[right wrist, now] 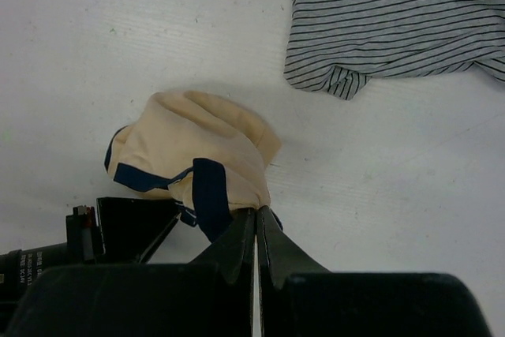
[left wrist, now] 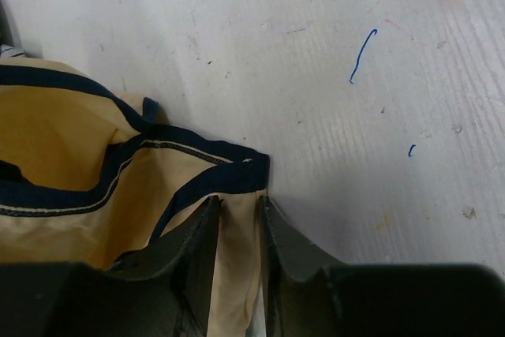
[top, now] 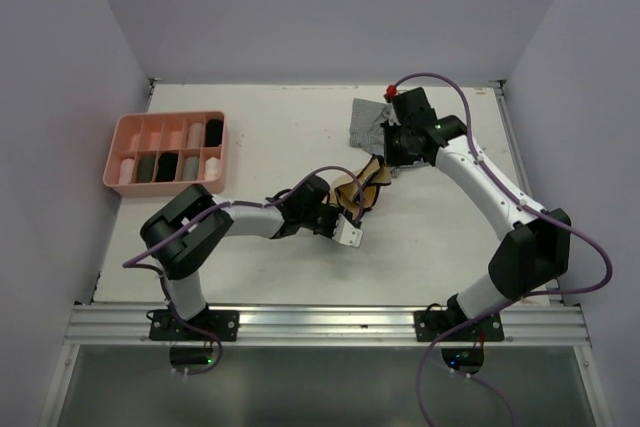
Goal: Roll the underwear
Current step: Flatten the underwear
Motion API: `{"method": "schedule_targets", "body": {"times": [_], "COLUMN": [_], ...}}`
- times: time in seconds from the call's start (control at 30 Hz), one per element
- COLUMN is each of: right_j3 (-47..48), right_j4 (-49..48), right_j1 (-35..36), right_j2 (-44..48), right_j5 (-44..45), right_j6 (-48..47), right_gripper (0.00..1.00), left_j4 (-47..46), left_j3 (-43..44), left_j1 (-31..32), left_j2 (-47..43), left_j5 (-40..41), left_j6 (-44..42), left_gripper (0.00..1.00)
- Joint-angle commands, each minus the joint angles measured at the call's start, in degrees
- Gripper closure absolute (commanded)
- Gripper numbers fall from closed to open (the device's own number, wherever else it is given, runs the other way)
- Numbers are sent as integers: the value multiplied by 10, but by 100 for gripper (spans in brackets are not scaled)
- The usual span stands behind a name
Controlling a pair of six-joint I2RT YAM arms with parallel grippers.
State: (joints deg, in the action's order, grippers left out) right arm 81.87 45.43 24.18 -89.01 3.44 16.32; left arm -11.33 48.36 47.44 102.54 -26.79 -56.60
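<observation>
Beige underwear with dark blue trim (top: 362, 190) lies bunched mid-table, between my two grippers. My left gripper (top: 347, 209) holds its near edge: in the left wrist view a fold of the beige cloth (left wrist: 71, 140) fills the gap between the two fingers of the left gripper (left wrist: 238, 201). Coming from the right, my right gripper (top: 383, 163) is shut, and in its wrist view the right gripper (right wrist: 256, 211) pinches an edge of the bunched beige underwear (right wrist: 197, 144). Grey striped underwear (top: 366, 122) (right wrist: 394, 21) lies crumpled behind it.
A pink compartment tray (top: 120, 142) sits at the far left with rolled garments in several of its cells. Walls close off the table at the left, back and right. The left arm's black body (right wrist: 126, 226) shows beside the beige cloth in the right wrist view.
</observation>
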Motion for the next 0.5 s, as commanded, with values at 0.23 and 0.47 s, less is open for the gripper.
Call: {"method": "schedule_targets", "body": {"times": [0.23,0.47], "right_j3": [-6,-15], "right_j4": [-12,-7], "right_j1": [-16,-19], "right_j2": [16,46], "right_j5": [-5,-20], "right_j6": [-8,-15], "right_gripper": [100,100], "left_j4": [42,92], "left_j3": [15,-5], "left_j1": [8,8], "left_j2": [-12,-79], "left_j5": [-20,-14], "left_j6": [9,35], "left_gripper": [88,100]}}
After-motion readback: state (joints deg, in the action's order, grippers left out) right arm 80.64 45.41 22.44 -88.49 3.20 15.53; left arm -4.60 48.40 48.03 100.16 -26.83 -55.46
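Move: Between the left fingers, still parted, lies the near corner of the underwear, about 1 cm right of the left hand point, level in reach and 1 cm below; the underwear's bulk rises about 6 cm ahead, 1 cm right and 3 cm up. From the right hand, already holding the far edge, that corner is some 10 cm back, 8 cm left and 17 cm down. A striped cloth lies about 10 cm ahead of the right hand, 4 cm right and 18 cm down. Closing on the near corner, the left fingers go from about a third open to shut and pinch the underwear while the hand first eases down and right by about half a centimetre, then draws back and to the left, away from the right hand, about 2 cm. The right hand keeps its grip on the far edge and drifts roughly 1 cm right. ##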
